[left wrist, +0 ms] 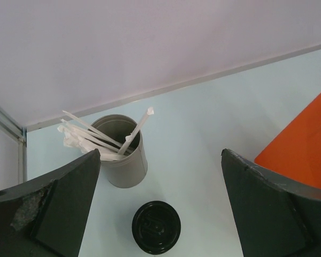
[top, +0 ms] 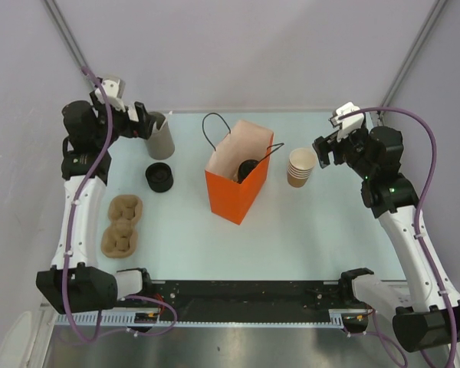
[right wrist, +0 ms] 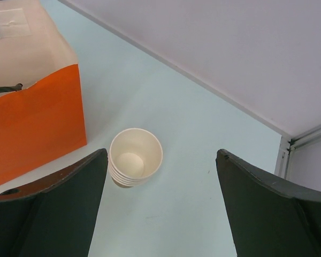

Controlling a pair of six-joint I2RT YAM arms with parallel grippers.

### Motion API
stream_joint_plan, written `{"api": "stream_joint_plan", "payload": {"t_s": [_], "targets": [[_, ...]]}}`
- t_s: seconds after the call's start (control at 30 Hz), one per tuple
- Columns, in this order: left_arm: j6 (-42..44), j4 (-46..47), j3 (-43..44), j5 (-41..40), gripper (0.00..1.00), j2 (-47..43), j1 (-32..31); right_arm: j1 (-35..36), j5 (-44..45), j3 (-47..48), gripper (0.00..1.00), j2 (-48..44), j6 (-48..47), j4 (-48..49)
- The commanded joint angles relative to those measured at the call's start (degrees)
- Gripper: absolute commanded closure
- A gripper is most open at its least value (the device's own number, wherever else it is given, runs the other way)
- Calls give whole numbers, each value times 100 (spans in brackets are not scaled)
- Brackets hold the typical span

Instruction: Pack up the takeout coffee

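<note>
The takeout coffee [top: 247, 168] stands inside the open orange paper bag [top: 231, 192] at mid-table; only its black lid shows over the bag's rim. My left gripper [top: 142, 121] is open at the back left, beside the grey holder, with nothing between its fingers [left wrist: 69, 198]. My right gripper [top: 326, 149] is open at the back right, just right of the stack of lidless cups, and holds nothing. In the wrist views the bag's corner [left wrist: 305, 155] and its side [right wrist: 32, 123] appear; the coffee is hidden there.
A grey holder of white stirrers [top: 161, 136] [left wrist: 125, 160] stands at the back left. A stack of black lids [top: 159, 177] [left wrist: 156, 227] sits in front of it. Tan lidless cups [top: 300, 167] [right wrist: 135, 158] are stacked right of the bag. A brown pulp cup carrier [top: 123, 224] lies at the left.
</note>
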Motion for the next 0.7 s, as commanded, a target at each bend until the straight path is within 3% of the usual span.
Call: {"api": "stream_joint_plan", "payload": {"t_s": [0.0, 0.27, 0.67], "targets": [[96, 356, 105, -409, 1, 198, 44, -63, 3, -37, 14, -72, 130, 306], [227, 497, 201, -243, 1, 971, 0, -151, -234, -89, 14, 7, 165, 279], [588, 391, 913, -769, 3, 2369, -123, -265, -410, -125, 14, 77, 174, 235]]}}
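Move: The straws, standing in the grey holder, are about 14 cm ahead of the open left hand, some 4 cm to its left and roughly 16 cm below it; the holder's own middle is about 22 cm down. The black lids lie only 3 cm ahead, about 1 cm left, near 29 cm below; the orange bag stands 27 cm to the right, 1 cm back. From the right hand the straws are about 20 cm ahead and 54 cm left. Touching nothing yet, the left hand heads for the straws in the grey holder: it sinks about 12 cm and reaches some 9 cm forward, drifting slightly left. The travel starts gently and turns into a faster, steeper descent, while the wrist tips about 15 degrees further down and the fingers stay wide open. ##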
